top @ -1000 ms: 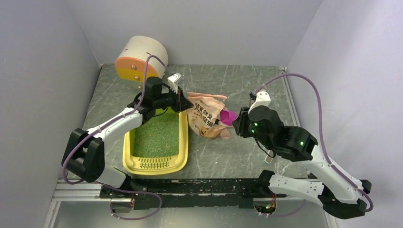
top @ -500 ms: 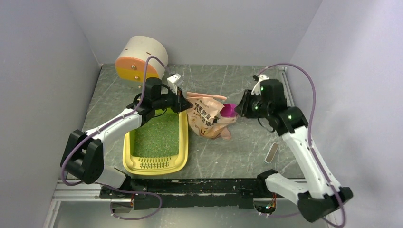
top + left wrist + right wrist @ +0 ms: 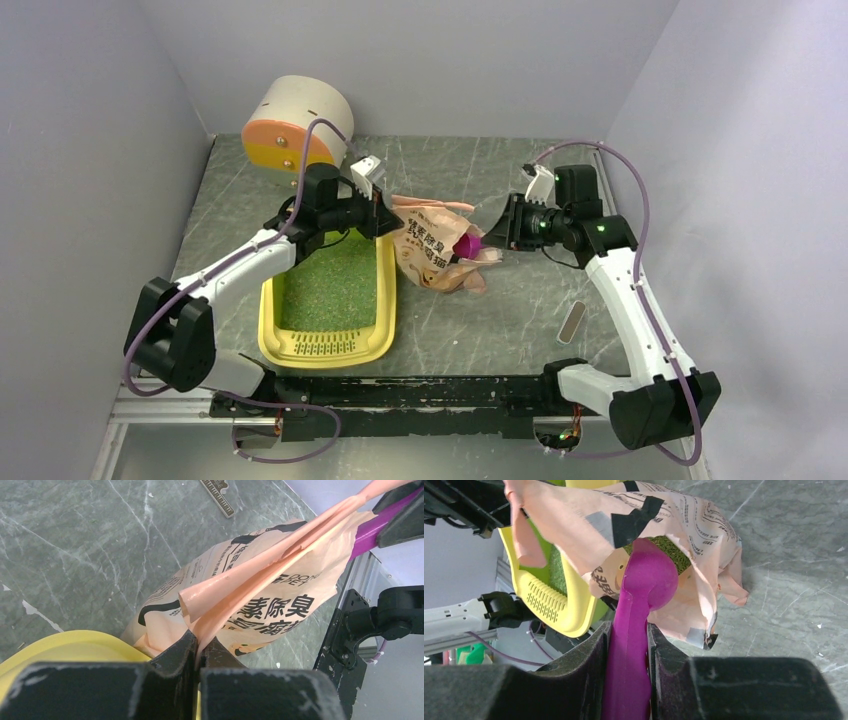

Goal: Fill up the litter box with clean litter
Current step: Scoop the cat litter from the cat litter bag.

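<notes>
The yellow litter box (image 3: 325, 347) lies at the left, with green clean litter (image 3: 330, 285) covering its floor. To its right stands a pink-beige printed bag (image 3: 432, 250). My left gripper (image 3: 381, 214) is shut on the bag's top edge (image 3: 260, 587), its tips (image 3: 200, 641) pinching the folded film above the box rim (image 3: 65, 645). My right gripper (image 3: 500, 232) is shut on the handle of a magenta scoop (image 3: 467, 243). In the right wrist view the scoop bowl (image 3: 647, 577) sits at the bag's open mouth, with green litter (image 3: 669, 547) just behind it.
A white cylinder with an orange end (image 3: 296, 124) stands at the back left corner. A small flat strip (image 3: 571, 323) lies on the table by the right arm. Grey walls close in on three sides.
My right arm has come down and swung round, and the scoop's bowl now points into the bag's mouth from the right. The left arm and bag edge have stayed put.
</notes>
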`<state>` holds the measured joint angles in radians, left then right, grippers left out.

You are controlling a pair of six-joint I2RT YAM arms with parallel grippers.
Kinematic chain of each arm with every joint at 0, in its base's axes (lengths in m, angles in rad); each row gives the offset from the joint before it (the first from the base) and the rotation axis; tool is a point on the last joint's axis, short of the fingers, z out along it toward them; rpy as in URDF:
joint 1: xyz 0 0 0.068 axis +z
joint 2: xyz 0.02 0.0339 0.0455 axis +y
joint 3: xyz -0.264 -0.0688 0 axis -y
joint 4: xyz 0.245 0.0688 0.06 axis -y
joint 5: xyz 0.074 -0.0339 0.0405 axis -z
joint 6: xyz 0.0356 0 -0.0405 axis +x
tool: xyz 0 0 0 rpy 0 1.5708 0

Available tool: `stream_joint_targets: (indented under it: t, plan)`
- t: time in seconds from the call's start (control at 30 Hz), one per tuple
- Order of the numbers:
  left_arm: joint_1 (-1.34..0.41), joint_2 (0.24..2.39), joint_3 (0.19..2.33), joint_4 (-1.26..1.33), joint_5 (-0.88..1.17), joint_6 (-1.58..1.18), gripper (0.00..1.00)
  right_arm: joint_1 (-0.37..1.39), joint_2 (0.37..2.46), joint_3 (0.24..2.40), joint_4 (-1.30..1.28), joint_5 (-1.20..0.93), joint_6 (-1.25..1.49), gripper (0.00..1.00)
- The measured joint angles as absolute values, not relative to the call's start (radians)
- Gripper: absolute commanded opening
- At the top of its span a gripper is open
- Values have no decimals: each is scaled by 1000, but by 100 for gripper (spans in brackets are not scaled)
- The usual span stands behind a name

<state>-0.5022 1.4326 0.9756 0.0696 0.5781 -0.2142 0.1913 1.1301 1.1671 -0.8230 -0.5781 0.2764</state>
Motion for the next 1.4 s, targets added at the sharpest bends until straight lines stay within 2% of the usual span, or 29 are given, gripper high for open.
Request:
stream_joint_targets:
  t: [0.47, 0.7, 1.1, 1.27, 1.4]
  plan:
    - [-508, 1371, 902, 128, 550, -253, 5, 321, 1189, 1137, -746, -509, 312, 0]
    - [-517, 1374, 889, 157, 559, -273, 5, 339, 1204, 1145, -801, -315, 308, 0]
    - [-523, 1398, 928, 128, 566, -247, 5, 514, 1258, 1212, -844, -53, 371, 0]
    - [-523, 1397, 924, 130, 562, -247, 5, 534, 1294, 1209, -805, -61, 382, 0]
    - [-522, 1397, 920, 131, 562, -255, 5, 521, 1264, 1112, -696, -125, 385, 0]
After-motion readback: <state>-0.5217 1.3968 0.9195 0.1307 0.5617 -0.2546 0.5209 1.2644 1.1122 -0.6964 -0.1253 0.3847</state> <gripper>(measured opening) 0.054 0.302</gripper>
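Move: Just inside the mouth of the taped cat litter bag sits the head of the purple scoop, whose handle the right hand holds; the bag's middle is about 11 cm to the left of this hand, 3 cm ahead and 13 cm below. The litter box stands some 35 cm to its left, about level fore and aft and 20 cm lower. For the left hand, which pinches the bag's upper edge, the bag's middle is 10 cm right, 3 cm back and 10 cm below. Working the scoop deeper into the bag, the right hand sinks about 6 cm in all: it goes left, draws back right by a couple of centimetres while still sinking, then pushes left again, ending 4 cm farther left. Its fingers tip some 20 degrees steeper, easing slightly at the end, and keep the handle. The left hand keeps the bag's edge pinched, staying almost in place. ##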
